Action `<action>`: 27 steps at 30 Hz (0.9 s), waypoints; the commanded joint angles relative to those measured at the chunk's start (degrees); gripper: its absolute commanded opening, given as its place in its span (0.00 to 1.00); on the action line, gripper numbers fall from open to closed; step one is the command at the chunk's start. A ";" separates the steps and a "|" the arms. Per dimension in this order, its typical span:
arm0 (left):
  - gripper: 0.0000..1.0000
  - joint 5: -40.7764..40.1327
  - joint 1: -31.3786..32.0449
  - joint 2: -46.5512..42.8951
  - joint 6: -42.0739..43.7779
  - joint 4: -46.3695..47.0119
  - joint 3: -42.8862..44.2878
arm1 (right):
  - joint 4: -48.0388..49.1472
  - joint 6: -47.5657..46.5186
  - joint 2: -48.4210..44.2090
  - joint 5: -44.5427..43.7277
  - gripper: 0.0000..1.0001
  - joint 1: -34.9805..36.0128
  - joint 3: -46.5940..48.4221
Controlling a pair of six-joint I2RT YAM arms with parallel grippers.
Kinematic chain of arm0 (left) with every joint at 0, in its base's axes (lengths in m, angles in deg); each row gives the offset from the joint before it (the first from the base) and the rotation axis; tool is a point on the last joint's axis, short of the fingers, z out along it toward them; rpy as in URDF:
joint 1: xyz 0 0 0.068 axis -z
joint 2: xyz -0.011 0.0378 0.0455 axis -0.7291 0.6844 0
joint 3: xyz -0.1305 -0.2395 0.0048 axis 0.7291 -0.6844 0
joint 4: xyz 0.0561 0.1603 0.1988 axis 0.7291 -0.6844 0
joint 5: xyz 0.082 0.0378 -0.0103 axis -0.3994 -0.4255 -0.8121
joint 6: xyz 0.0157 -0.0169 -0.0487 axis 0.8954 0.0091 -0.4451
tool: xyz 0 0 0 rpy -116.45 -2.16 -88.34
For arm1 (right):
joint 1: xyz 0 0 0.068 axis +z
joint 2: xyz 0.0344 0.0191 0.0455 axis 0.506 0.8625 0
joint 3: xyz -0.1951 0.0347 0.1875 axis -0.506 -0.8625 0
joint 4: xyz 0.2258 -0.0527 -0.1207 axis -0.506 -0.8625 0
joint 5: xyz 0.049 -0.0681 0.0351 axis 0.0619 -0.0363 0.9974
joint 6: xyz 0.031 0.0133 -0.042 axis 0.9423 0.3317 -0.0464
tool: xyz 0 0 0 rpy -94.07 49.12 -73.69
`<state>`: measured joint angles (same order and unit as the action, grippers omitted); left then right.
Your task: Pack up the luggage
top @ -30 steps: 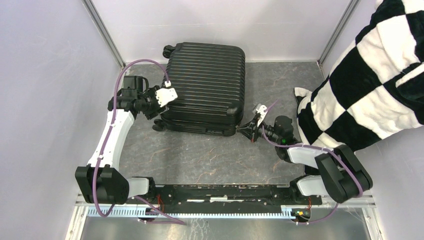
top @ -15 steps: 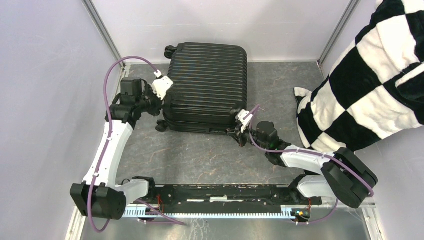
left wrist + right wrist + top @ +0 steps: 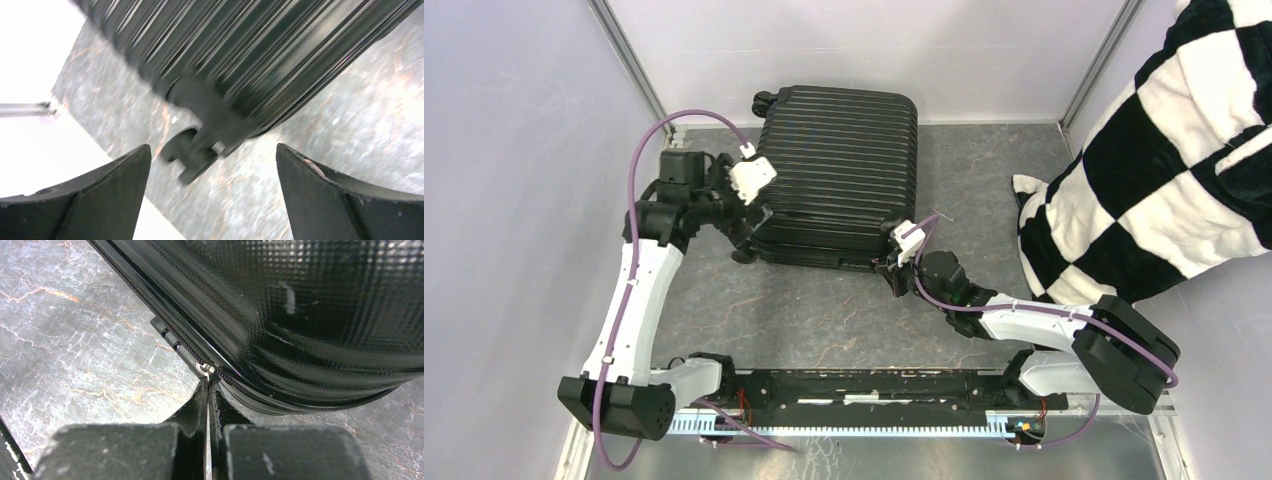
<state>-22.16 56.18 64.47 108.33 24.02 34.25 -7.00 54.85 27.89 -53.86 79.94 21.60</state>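
Note:
The luggage, a black ribbed hard-shell suitcase, lies flat and closed at the back of the marbled table. My left gripper hangs open beside its near-left corner. In the left wrist view the gripper has its fingers wide apart around a caster wheel under the ribbed shell, touching nothing. My right gripper is at the near-right edge. The right wrist view shows that gripper pinched shut on the zipper pull on the seam of the glossy shell.
A black-and-white checkered blanket is heaped at the right, its edge lying on the table. Metal frame posts and pale walls close in the back and sides. Bare marbled table lies between the suitcase and the arm bases.
The right gripper, still shut, has slid left round the suitcase's near-right corner along the seam. The left gripper has shifted at the near-left corner and its jaws now stand wide. The suitcase turned slightly.

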 commanded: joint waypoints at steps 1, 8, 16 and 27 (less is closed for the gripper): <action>1.00 1.13 -7.83 -0.80 16.81 -8.62 2.83 | -0.75 1.81 -1.16 -2.91 0.00 0.30 -0.50; 1.00 1.92 -16.35 5.80 25.42 -6.68 1.35 | -0.09 2.47 -1.40 -1.88 0.00 0.30 -0.84; 1.00 9.06 -16.37 9.55 30.29 -4.97 0.51 | 0.70 2.33 -2.29 -0.81 0.00 0.32 -1.46; 0.57 10.60 -11.59 14.34 29.47 -3.08 -0.60 | 2.70 5.49 -2.57 0.17 0.00 -1.40 -1.76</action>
<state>-14.16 41.95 79.58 136.52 19.45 34.51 -6.63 57.82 26.78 -54.25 79.87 20.83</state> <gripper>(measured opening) 0.690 0.008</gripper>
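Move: The suitcase's near-left wheel lies about 3 cm ahead of the open left hand, 5 cm to its left and 9 below. The suitcase's middle is some 16 cm ahead, 17 to the right and 12 lower, and its far-left wheel about 32 cm ahead, hardly left or right, 9 lower. The right hand already has the zipper pull between its shut fingers, with the near-left wheel roughly 29 cm to its left and 4 ahead. The left fingers come down astride the suitcase's near-left wheel and start closing around it. To get there the wide-open hand first sweeps left about 9 cm, nearly level, then sinks some 8 cm while reaching slightly forward and easing back right, the wrist rolling its left side up. The right hand stays put, still pinching the zipper pull. ##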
